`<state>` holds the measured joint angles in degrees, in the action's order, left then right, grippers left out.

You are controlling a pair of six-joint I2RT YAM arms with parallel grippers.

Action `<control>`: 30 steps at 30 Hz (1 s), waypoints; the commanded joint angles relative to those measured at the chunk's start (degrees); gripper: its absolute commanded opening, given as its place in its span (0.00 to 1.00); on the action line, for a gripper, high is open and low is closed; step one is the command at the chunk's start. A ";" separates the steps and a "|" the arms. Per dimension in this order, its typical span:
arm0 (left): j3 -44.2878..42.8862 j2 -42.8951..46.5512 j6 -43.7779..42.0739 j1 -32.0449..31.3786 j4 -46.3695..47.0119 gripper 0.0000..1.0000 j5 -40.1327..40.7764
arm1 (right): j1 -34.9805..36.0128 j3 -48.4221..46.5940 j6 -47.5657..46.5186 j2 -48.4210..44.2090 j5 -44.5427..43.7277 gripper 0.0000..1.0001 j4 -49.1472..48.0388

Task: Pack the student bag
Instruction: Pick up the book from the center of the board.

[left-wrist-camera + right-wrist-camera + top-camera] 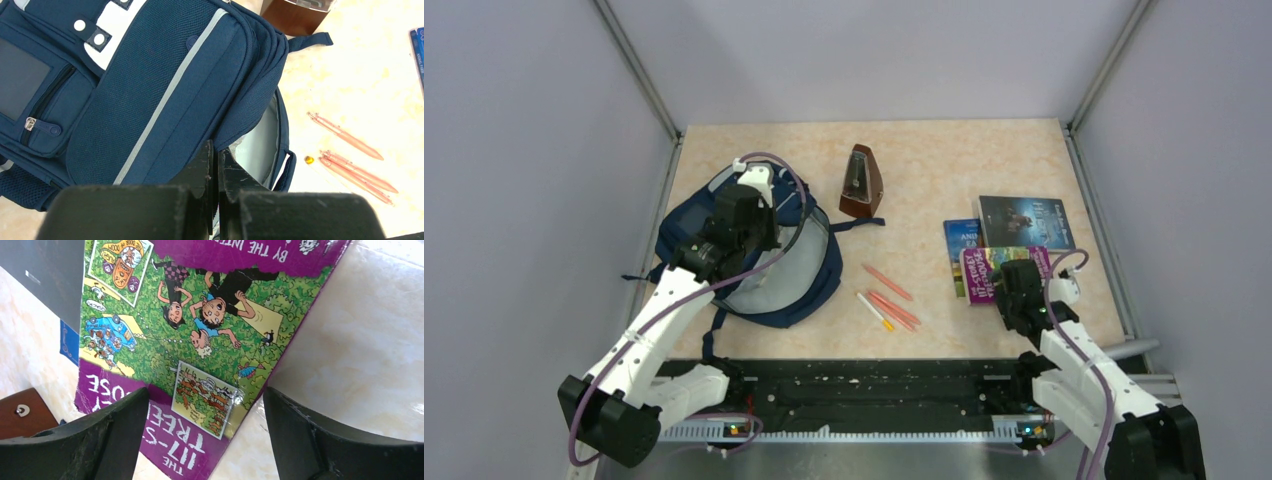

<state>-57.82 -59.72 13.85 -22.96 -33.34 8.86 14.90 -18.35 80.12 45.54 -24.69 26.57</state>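
Note:
The student bag (816,285), navy with thin grey stripes, lies at the left of the table with its mouth gaping and pale grey lining (260,145) showing. My left gripper (764,235) is shut on the edge of the bag's upper flap (200,95); in the left wrist view the fingertips (216,150) press together at that edge. My right gripper (1011,278) hovers open over the near corner of a purple and green picture book (200,315), which lies flat on the table (990,266). Its fingers (120,420) straddle that corner without touching it.
A dark book (1024,220) and a blue book (961,240) lie partly under the purple one. Several orange pens (889,305) rest between bag and books. A brown wooden metronome (861,182) stands behind them. Grey walls enclose the table on three sides.

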 commanded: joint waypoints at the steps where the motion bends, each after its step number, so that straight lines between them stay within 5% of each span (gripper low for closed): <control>1: -0.28 1.44 0.57 0.56 3.77 0.00 1.85 | 0.15 2.07 -1.19 1.49 -2.13 0.79 -6.06; 7: -0.27 1.28 0.57 0.56 3.81 0.00 2.21 | 0.18 1.70 -5.53 1.57 -2.92 0.34 -7.94; 18: -0.19 1.38 0.48 0.57 3.89 0.00 2.52 | 0.14 -4.71 -14.96 -5.63 -6.84 0.00 -4.81; 30: 0.08 2.61 0.30 0.57 4.56 0.00 2.24 | 0.14 -20.94 -41.57 -0.53 -1.32 0.00 -6.02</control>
<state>-57.76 -59.61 13.85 -22.96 -33.28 9.41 14.87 -32.25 51.00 44.21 -29.06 24.47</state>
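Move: The 117-Storey Treehouse book has its middle about 5 cm ahead of the right hand, 1 cm to its right and about 1 cm lower; its near long edge, the spine, lies by the open fingers. The large grey book is roughly 18 cm ahead and 6 cm right, the blue book some 10 cm ahead and 7 cm left. From the left hand, the Treehouse book lies about 50 cm right, 2 cm back and 19 cm below. The right fingers close on the Treehouse book's spine edge, pinching it through its thickness, one finger on the cover and the other underneath, as the hand eases forward about 2.5 cm. Keeping that grip, the hand lifts some 10 cm away from the other books and drifts a little farther out, its right side rolling up about 20 degrees while it swings counter-clockwise. ##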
